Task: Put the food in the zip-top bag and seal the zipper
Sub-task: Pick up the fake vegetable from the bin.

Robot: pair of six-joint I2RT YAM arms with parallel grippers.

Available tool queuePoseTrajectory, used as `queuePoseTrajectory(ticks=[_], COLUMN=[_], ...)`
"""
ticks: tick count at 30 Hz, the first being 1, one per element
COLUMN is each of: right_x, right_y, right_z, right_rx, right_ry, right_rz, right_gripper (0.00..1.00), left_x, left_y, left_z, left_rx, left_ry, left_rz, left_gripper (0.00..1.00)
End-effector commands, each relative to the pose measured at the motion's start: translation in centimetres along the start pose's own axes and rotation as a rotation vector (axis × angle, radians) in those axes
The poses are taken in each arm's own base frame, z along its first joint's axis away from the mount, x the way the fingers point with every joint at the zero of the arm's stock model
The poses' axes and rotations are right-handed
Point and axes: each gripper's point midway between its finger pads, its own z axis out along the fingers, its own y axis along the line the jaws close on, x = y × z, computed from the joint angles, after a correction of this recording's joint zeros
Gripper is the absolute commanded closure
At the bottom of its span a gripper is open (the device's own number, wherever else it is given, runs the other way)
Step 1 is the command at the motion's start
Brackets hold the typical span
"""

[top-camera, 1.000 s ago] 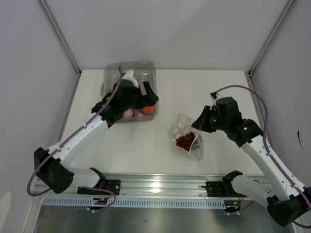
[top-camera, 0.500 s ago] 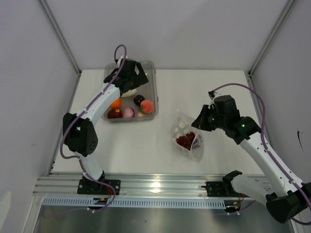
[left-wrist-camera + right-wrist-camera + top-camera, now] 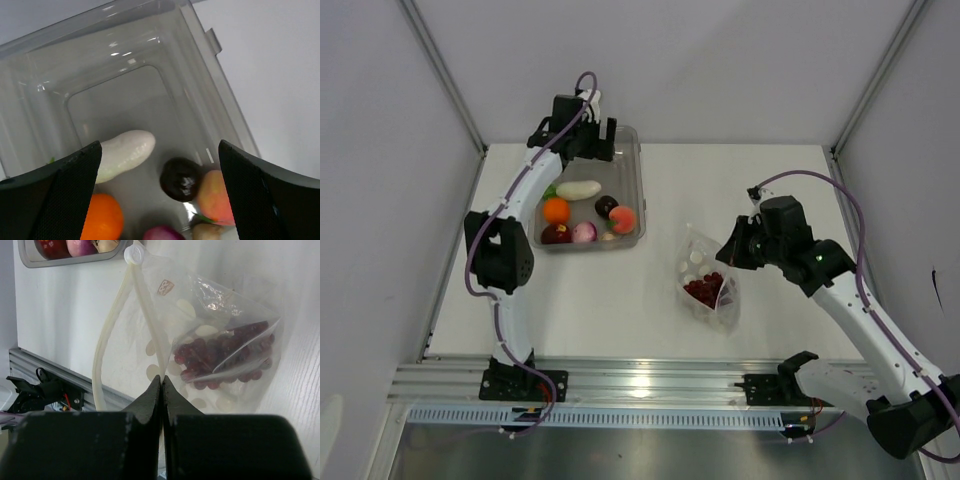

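Note:
The zip-top bag (image 3: 708, 282) lies right of centre with its mouth gaping, the dark red grape bunch (image 3: 702, 290) inside it. My right gripper (image 3: 728, 258) is shut on the zipper (image 3: 145, 305), its jaws (image 3: 161, 376) pinching the pale strip beside the grapes (image 3: 220, 357). My left gripper (image 3: 592, 148) hangs open over the far end of the clear bin (image 3: 638, 190), holding nothing. Below it lie the white oblong piece (image 3: 125, 150), a dark ball (image 3: 181, 179), the orange (image 3: 102, 220), the peach (image 3: 215, 197) and the pink bulb (image 3: 162, 234).
The rigid bin (image 3: 125, 45) stands at the back left of the table, against the rear wall. A dark red piece (image 3: 557, 234) and a small beige piece (image 3: 608, 236) lie at its near end. The aluminium rail (image 3: 640, 385) with both arm bases runs along the near edge.
My left arm has swung down and back, from covering the bin's near side to hovering over its far end, uncovering the food. The right gripper and bag have barely shifted.

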Motion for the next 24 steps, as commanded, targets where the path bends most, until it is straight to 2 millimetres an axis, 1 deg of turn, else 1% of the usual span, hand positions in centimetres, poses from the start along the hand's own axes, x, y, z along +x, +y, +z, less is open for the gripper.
queuePoseTrajectory(ticks=[1,3,5,7,8,10,11,12,14,16,17,19,20,21,22,23,24], right_x=[-0.4,-0.3,0.0,0.2,0.3,0.4,0.6,0.8,1.3,1.9,1.9,2.4,2.5,2.8,2.9,3.0,3.1], right_y=[-0.1,0.0,0.1,0.2,0.3,0.5,0.7,0.8,1.1,1.2,1.1,0.7,0.6,0.4,0.4,0.3,0.3], right_z=[0.4,0.5,0.7,0.8,0.8,0.7,0.6,0.4,0.2,0.1,0.0,0.0,0.0,0.0,0.0,0.0,-0.1], right_rx=[-0.007,-0.017,-0.032,-0.04,-0.048,-0.059,-0.075,-0.083,-0.105,-0.122,-0.121,-0.11,-0.106,-0.103,-0.105,-0.109,-0.114], right_ry=[-0.001,0.004,0.018,0.028,0.036,0.041,0.05,0.058,0.068,0.086,0.087,0.103,0.107,0.112,0.111,0.111,0.112], right_rz=[-0.037,-0.047,-0.052,-0.064,-0.066,-0.07,-0.07,-0.071,-0.07,-0.074,-0.079,-0.085,-0.093,-0.096,-0.099,-0.1,-0.106], right_gripper=[1.0,1.0,1.0,1.0,1.0,1.0,1.0,1.0,1.0,1.0,1.0,1.0,1.0,1.0,1.0,1.0,1.0], left_x=[1.3,1.7,2.5,3.4,3.7,4.5,3.7,4.2,4.5,6.4,5.5,7.5,8.0,8.7,9.5,9.3,9.7], left_y=[1.9,2.5,2.7,3.1,3.4,4.4,5.0,5.3,5.2,4.9,4.6,4.5,4.4,3.9,3.9,3.8,3.8], left_z=[0.9,0.9,1.2,1.3,1.5,1.6,1.4,1.6,1.8,2.6,2.6,3.1,3.1,3.1,3.4,3.3,3.4], left_rx=[-0.034,-0.039,-0.031,-0.018,-0.014,-0.039,-0.075,-0.08,-0.054,-0.013,-0.009,0.029,0.041,0.078,0.088,0.095,0.104], left_ry=[0.062,0.087,0.115,0.153,0.167,0.206,0.181,0.194,0.207,0.268,0.245,0.308,0.323,0.338,0.363,0.363,0.375], left_rz=[0.287,0.366,0.426,0.521,0.586,0.644,0.66,0.677,0.7,0.704,0.705,0.704,0.705,0.698,0.696,0.7,0.7], left_gripper=[0.01,0.01,0.01,0.01,0.0,0.0,0.01,0.01,0.01,0.01,0.01,0.01,0.0,0.0,0.0,0.01,0.01])
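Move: The white vegetable lies about 7 cm to the left of the open left gripper and some 17 cm below it, nearly level with it in reach. The eggplant is roughly 4 cm back and about 1 cm to the gripper's right; the orange sits about 13 cm to its left and 6 cm back, both also some 17 cm down. From the right hand, the white vegetable is about 33 cm ahead, 36 cm left and 19 cm below. Bring the left gripper down about 10 cm into the bin over the white vegetable, easing left some 4 cm in the first half, then dropping almost straight. On the way roll its left side up some 35 degrees and turn it clockwise, jaws kept wide open and touching nothing yet. Keep the bag's edge pinched in the right gripper while that hand settles slightly down and back. ##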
